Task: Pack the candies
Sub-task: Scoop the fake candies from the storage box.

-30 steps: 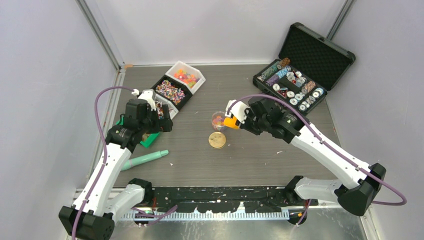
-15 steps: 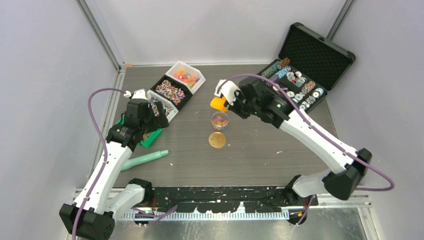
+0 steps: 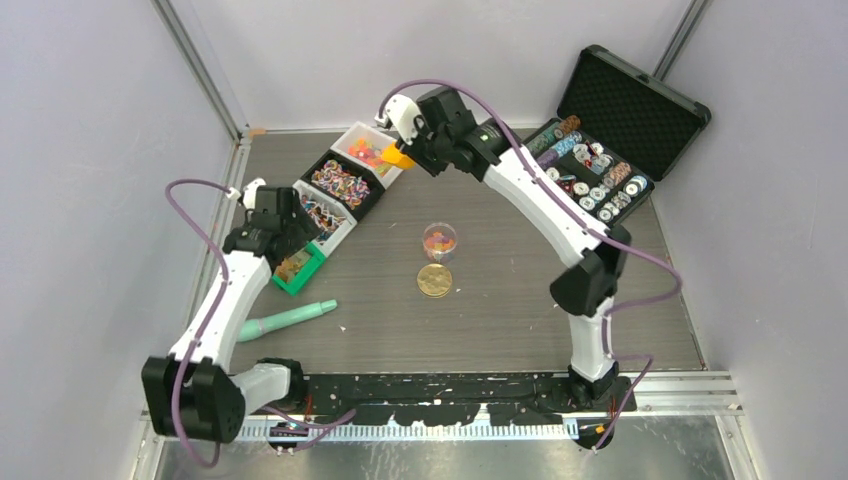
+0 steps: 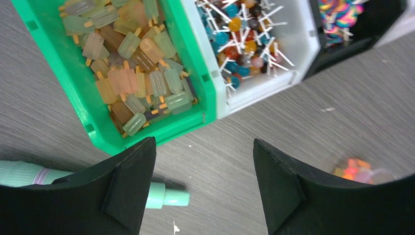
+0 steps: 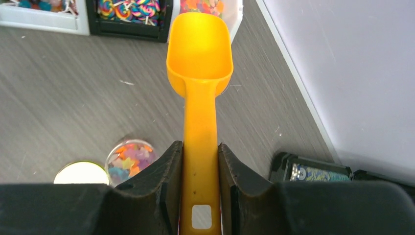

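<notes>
Candies fill four bins at the back left: orange-red-yellow ones [image 3: 372, 152] in a white bin, striped ones [image 3: 340, 184] in a black bin, lollipops [image 4: 244, 39] in a second white bin, and golden-brown ones [image 4: 132, 63] in a green bin [image 4: 73, 83]. A small clear cup [image 3: 439, 240] in mid-table holds mixed candies. My right gripper [image 5: 200, 147] is shut on the handle of the orange scoop [image 5: 199, 49]. The scoop's bowl is empty and hangs by the near edge of the orange-candy bin. My left gripper [image 4: 203, 156] stands open above the green bin and the lollipop bin beside it.
A flat gold disc [image 3: 434, 280] lies in front of the cup. A mint-green pen [image 3: 290, 318] lies near the left arm, its tip in front of the left fingers. An open black case of poker chips [image 3: 590, 170] stands at the back right.
The right arm has swung the scoop from over the cup to the back left, by the orange-candy bin. The left gripper has shifted a little to the left and its jaws have narrowed somewhat.
</notes>
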### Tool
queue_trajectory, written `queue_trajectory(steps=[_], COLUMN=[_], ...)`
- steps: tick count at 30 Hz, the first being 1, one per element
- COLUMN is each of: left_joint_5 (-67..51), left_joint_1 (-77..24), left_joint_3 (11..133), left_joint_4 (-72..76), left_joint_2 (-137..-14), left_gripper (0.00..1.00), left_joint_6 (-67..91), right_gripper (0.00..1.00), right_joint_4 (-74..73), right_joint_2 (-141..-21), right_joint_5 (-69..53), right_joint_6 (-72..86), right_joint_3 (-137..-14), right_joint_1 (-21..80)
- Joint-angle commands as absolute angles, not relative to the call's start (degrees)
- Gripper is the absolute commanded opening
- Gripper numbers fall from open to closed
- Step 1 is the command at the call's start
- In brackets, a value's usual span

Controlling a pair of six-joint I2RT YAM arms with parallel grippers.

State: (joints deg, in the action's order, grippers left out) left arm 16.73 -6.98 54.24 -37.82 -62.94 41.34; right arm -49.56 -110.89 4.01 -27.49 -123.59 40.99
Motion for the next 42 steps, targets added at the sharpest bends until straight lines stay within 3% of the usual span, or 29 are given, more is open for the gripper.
queue_trajectory(steps=[1, 4, 10, 15, 42], left_joint_5=[17.21, 14.14, 11.94, 11.12, 8.05], left_joint_1=[-4.25, -2.27, -1.62, -1.17, -1.14], left_joint_3=[56.58, 57.57, 58.7, 60.12, 55.81], left_joint_4=[-34.34, -31.78, -26.31, -26.2, -23.94], left_joint_2=[-68.64, -72.64, -78.7, -81.75, -84.51], left_gripper=[0.74, 0.72, 0.55, 0.48, 0.29], left_joint_6=[44.8, 44.84, 44.79, 43.52, 41.42], right_gripper=[0.0, 0.0, 0.0, 0.0, 0.0], right_joint_4=[-54.01, -55.19, -52.19, -51.17, -40.43], right_joint_2=[-117.97, -122.58, -127.93, -131.78, -146.69], right_joint_5=[4.02, 4.28, 4.9, 6.6, 16.17], right_joint_6=[-30.53, -32.47, -33.37, -34.04, -41.42], right_joint_3=[-134.79, -139.68, -143.27, -145.81, -150.9], right_joint_1=[40.18, 40.01, 39.17, 39.02, 43.51])
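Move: The right hand holds the empty yellow scoop. The white candy bin it returns to lies about 21 cm ahead, 12 cm to its left and 27 cm below. The black lollipop bin is about 11 cm ahead and 18 cm left; the clear storage box is some 6 cm back and 3 cm right. For the empty left hand, the adjoining rims of the green and white lollipop bins lie about 6 cm ahead, 1 cm right and 12 cm below; the green bin's middle is level with it, 4 cm left. Down some 15 cm and forward about 10, the right hand carries the scoop bowl-first towards the white candy bin, drifting left mostly near the end, its left side dipping about 15 degrees while its grip stays shut on the handle. The left hand drops and reaches forward about 6 cm each to the corner where the green and white lollipop bins meet, its fingers closing from wide to a narrow gap around the rims. ##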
